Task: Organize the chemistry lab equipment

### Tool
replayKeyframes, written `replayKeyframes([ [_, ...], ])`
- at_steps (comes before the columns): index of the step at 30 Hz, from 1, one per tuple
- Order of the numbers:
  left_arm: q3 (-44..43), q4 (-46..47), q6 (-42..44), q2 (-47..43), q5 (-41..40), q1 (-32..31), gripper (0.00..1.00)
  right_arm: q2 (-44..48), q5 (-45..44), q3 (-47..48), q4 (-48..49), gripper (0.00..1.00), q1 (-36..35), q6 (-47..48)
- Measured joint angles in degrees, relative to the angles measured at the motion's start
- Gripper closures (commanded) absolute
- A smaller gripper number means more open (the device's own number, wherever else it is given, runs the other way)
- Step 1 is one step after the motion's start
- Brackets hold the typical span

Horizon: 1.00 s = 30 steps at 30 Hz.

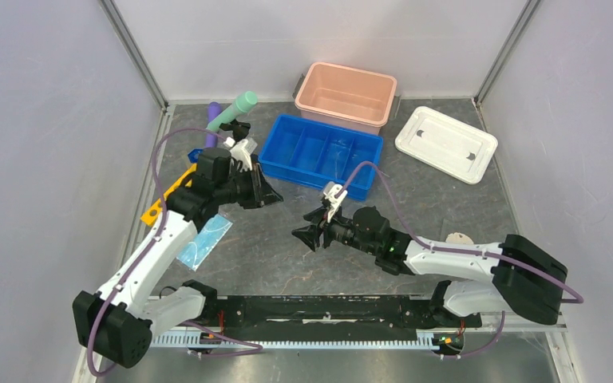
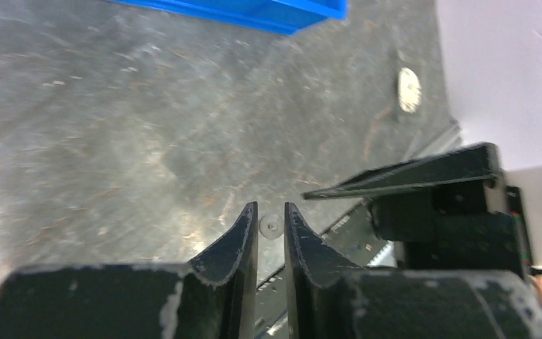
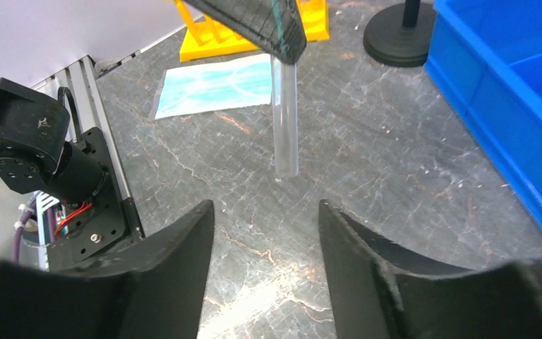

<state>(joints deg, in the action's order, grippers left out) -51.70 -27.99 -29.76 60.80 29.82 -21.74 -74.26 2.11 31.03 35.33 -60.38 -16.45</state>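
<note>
My left gripper (image 1: 270, 194) is shut on a clear glass tube (image 3: 285, 120), which sticks out past its tip above the table. In the left wrist view the tube's round end (image 2: 271, 225) shows between the nearly closed fingertips of that gripper (image 2: 271, 206). My right gripper (image 1: 305, 236) faces it, a little short of the tube's free end, open and holding nothing (image 3: 265, 205). The light-blue mask (image 1: 204, 239) lies flat beside the yellow holed rack (image 1: 164, 199). Mint-green (image 1: 234, 110) and purple (image 1: 212, 120) tubes lie at the back left by the black clamp stand (image 3: 399, 35).
The blue divided tray (image 1: 322, 152) stands just behind the two grippers, with the pink bin (image 1: 346, 96) behind it. The white lid (image 1: 445, 144) lies at the back right. A small pale disc (image 2: 409, 90) rests on the table near the right arm.
</note>
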Motion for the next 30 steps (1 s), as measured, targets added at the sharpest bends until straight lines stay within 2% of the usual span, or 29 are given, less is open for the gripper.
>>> replayKeyframes([
  [6, -3.3, -5.7, 3.9, -2.9, -17.5, 0.0, 0.84, 6.5, -2.5, -2.7, -0.3, 0.02, 0.0, 0.2],
  [11, -3.7, -7.2, 6.2, -5.1, -33.5, 0.0, 0.82, 12.5, -5.7, -6.0, -0.8, 0.02, 0.0, 1.6],
  [18, -3.3, -7.0, 8.7, -7.1, -48.9, 1.6, 0.80, 16.9, -9.2, -8.7, -2.5, 0.02, 0.0, 3.1],
  [23, -1.7, -5.2, 10.0, -7.7, -53.5, 6.7, 0.80, 17.9, -10.0, -9.4, -3.1, 0.02, 0.0, 3.3],
  [30, -0.4, -2.0, 10.8, -6.0, -55.1, 13.4, 0.79, 19.1, -10.2, -10.0, -3.3, 0.02, 0.0, 3.5],
])
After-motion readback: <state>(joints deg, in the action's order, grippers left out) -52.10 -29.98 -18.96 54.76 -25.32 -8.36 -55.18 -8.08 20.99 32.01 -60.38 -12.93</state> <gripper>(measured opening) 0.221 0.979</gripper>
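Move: Some 34 cm to the left of the left hand, 9 cm farther out and 15 cm lower stands the yellow test-tube rack; the hand already holds a clear test tube. The face mask lies about 27 cm left and 2 cm back on the table, the black stand some 14 cm left and 22 cm ahead, the blue tray 25 cm ahead and 12 cm right. From the right hand the rack is about 40 cm left and 17 cm ahead. Swinging left by about 23 cm and some 7 cm forward at nearly level height, the left hand carries the tube towards the yellow rack, turning roughly 50 degrees counter-clockwise and raising its left side, with its grip kept. Meanwhile the empty right hand backs off 6 or 7 cm to its right, rises a little and spreads its fingers fully. ##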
